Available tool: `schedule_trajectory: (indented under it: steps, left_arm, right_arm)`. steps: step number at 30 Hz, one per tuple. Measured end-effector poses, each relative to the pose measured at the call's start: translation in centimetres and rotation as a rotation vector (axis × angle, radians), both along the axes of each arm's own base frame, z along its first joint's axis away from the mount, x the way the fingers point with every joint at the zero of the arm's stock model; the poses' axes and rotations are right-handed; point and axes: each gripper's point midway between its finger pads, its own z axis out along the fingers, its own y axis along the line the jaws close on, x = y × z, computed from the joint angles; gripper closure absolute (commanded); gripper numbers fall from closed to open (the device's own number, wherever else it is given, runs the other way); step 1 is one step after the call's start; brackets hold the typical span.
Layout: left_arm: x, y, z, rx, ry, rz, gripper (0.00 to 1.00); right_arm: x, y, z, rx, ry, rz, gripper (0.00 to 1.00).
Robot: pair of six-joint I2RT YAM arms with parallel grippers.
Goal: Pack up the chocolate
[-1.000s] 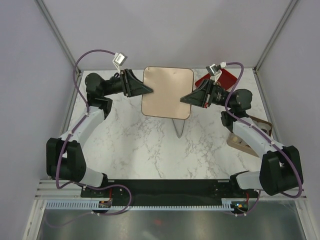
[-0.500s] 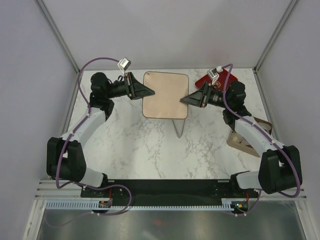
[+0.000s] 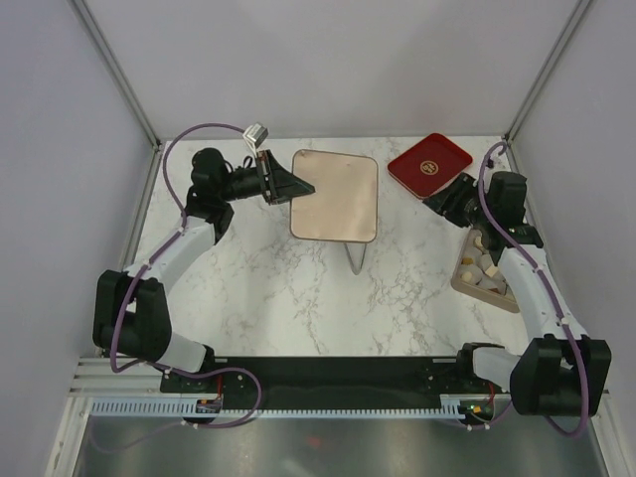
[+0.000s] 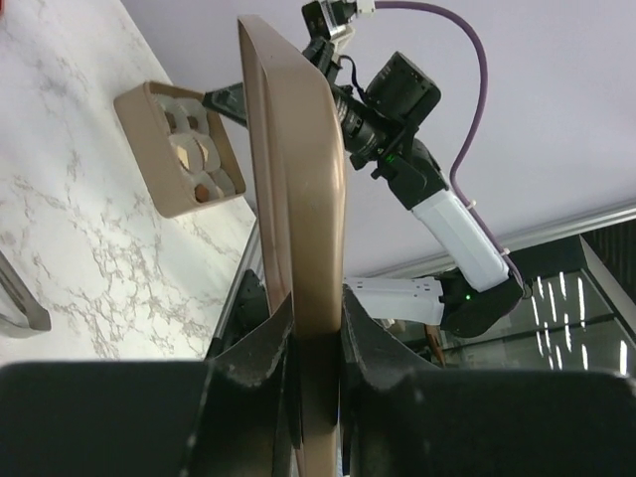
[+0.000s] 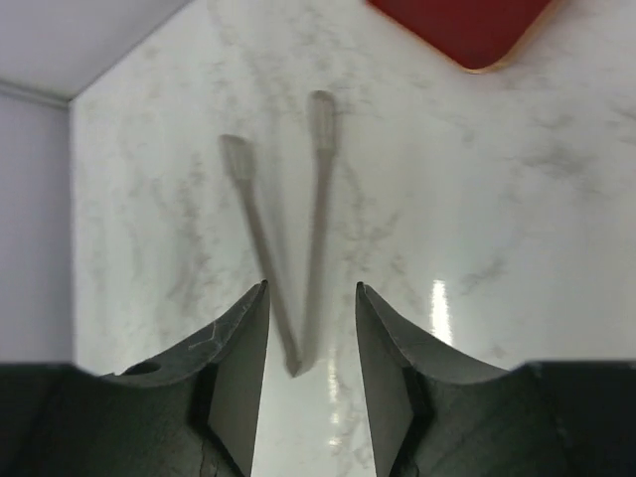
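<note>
The chocolate (image 3: 483, 266) is several tiny cream lumps lying in the open tan box base (image 3: 502, 296) at the right table edge; the base also shows in the left wrist view (image 4: 149, 104) with lumps (image 4: 187, 152) in its cells. My left gripper (image 3: 304, 189) is shut on the left edge of the flat rose-gold box lid (image 3: 336, 196) and holds it above the table; the left wrist view shows the lid (image 4: 293, 179) edge-on between the fingers (image 4: 248, 363). My right gripper (image 3: 433, 198) is open and empty, apart from the lid, between it and the box base.
A red tray with a gold emblem (image 3: 429, 164) lies at the back right, its corner in the right wrist view (image 5: 457, 25). Metal tongs (image 3: 356, 256) lie on the marble under the lid's near edge, below the right gripper (image 5: 310, 298) in its wrist view (image 5: 320, 199).
My right gripper let go of the lid's right edge and swung back right toward the box base. The left gripper keeps the lid, now shifted slightly right. The red tray and chocolates are uncovered.
</note>
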Motion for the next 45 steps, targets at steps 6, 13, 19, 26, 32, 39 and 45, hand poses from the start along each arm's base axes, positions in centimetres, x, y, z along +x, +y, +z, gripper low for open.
schedule_trajectory:
  steps: [6,13,19,26,32,39,45]
  left_arm:
    - [-1.7,-2.3,-3.4,0.059,0.068,-0.04,0.97]
    - [-4.3,-4.6,-5.9,0.126,0.086,-0.11,0.97]
    - [-4.9,-5.1,-6.6,0.155,0.08,-0.117,0.97]
    - [-5.0,-4.9,-6.8,0.175,0.071,-0.097,0.97]
    - [-5.0,-4.9,-7.1,0.19,0.071,-0.088,0.97]
    - [-4.7,-5.0,-7.3,0.201,0.064,-0.071,0.98]
    - [-4.7,-5.3,-7.7,0.211,0.068,-0.065,0.98]
  right_arm:
    - [-0.6,-7.6,-5.1,-0.311,0.169,-0.333,0.58]
    - [-2.5,-11.9,-7.2,-0.502,0.273,-0.478,0.58]
    - [-3.9,-12.9,-10.0,-0.56,0.35,-0.485,0.56]
    - [-4.8,-13.3,-13.0,-0.578,0.428,-0.464,0.56]
    - [-4.2,-12.7,-14.4,-0.558,0.437,-0.432,0.58]
    - [-4.7,-11.5,-16.1,-0.514,0.443,-0.382,0.64]
    - [-4.9,-10.3,-16.2,-0.471,0.417,-0.342,0.69]
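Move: The chocolate box lies some 19 cm to the right of the right hand, about 8 cm back and 18 cm below; its near, left wall is only half as far to the right. The empty red tray is about 20 cm ahead and 6 cm right, the metal tongs 13 cm left and 3 cm ahead, both some 20 cm below. From the left hand, which still holds the tan lid, the box is about 47 cm right, 5 cm back and 29 cm down. The chocolate box's left wall is what the right hand comes down to: it swings right and down, leans its fingers steeper and rolls over, sinks about 16 cm in all, then edges some 3 cm back left while the half-open fingers narrow around the rim, one inside, one outside. The left hand keeps its grip on the lid, bringing it down, right and back, tilting it slightly. ##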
